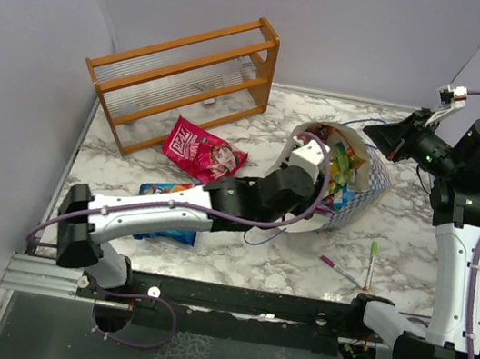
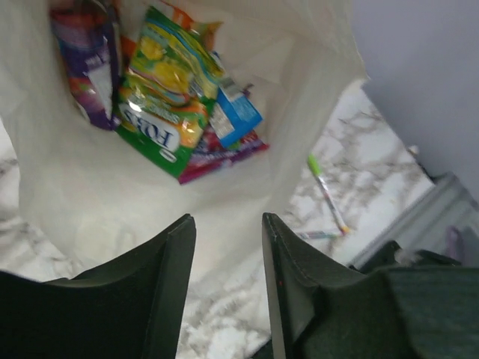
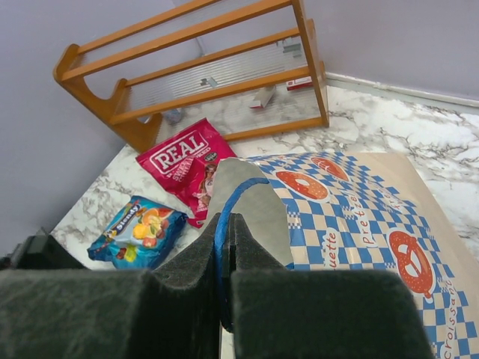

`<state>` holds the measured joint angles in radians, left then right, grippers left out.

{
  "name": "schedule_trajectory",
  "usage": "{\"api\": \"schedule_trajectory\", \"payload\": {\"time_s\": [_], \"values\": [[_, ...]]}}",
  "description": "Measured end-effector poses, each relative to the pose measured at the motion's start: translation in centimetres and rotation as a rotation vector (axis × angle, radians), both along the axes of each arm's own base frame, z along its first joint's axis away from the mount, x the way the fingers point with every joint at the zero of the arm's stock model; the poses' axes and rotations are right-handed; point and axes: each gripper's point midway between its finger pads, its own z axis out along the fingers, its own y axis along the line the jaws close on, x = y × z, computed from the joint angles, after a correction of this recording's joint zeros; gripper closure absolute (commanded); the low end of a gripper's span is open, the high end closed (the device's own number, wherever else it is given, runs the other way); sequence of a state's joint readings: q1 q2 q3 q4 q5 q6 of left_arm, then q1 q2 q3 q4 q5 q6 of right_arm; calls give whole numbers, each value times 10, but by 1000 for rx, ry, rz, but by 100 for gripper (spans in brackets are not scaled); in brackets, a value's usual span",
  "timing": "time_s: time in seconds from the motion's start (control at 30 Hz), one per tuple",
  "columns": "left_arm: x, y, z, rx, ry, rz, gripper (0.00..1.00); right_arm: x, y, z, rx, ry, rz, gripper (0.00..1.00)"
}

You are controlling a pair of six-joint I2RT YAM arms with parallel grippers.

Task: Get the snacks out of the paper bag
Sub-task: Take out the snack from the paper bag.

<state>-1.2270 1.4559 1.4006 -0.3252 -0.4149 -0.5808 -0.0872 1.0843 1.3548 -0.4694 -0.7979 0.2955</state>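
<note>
The paper bag (image 1: pixel 363 186) lies on its side with its mouth held open toward the left. My right gripper (image 3: pixel 230 217) is shut on its blue cord handle (image 3: pixel 224 217) and a flap of the rim. My left gripper (image 2: pixel 227 218) is at the bag's mouth, open, with nothing between its fingers (image 2: pixel 288 284). Inside the bag lie a green-yellow snack packet (image 2: pixel 161 97), a purple one (image 2: pixel 90 67) and a blue one (image 2: pixel 236 116). Outside it, a red packet (image 1: pixel 200 152) and a blue packet (image 1: pixel 165 213) lie on the table.
A wooden rack (image 1: pixel 183 78) stands at the back left. A green pen (image 1: pixel 372 260) and a pink pen (image 1: pixel 335 269) lie on the marble table (image 1: pixel 412 254) near the front right. Grey walls close in the sides.
</note>
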Motion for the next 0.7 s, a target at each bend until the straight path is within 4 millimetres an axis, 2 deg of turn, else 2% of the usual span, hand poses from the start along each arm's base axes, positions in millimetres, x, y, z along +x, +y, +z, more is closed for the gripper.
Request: {"api": "schedule_trajectory", "payload": {"time_s": [0.2, 0.33, 0.47, 0.7], "values": [[43, -30, -32, 194, -126, 90, 75, -1, 1, 0, 6, 4, 7, 99], [63, -34, -70, 287, -157, 110, 76, -2, 2, 1, 13, 8, 10, 99], [73, -34, -102, 340, -170, 106, 77, -3, 3, 9, 19, -5, 14, 99], [104, -39, -133, 368, -164, 123, 80, -5, 5, 15, 25, -17, 25, 99]]}}
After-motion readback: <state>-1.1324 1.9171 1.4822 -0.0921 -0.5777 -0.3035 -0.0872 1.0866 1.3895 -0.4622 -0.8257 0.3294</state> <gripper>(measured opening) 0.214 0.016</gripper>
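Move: The green snack packet in the paper bag lies about 16 cm ahead of the left hand, 5 cm to its right and 22 cm below. The purple packet is some 4 cm beyond the green one and 5 cm to its left; the blue packet is about 4 cm nearer and 5 cm to its right. From the right hand, still on the bag's blue handle, the green packet lies roughly 6 cm ahead, 4 cm left and 31 cm below. Left hand dives some 13 cm down and 10 forward into the bag, fingers narrowing, while right holds the handle. ##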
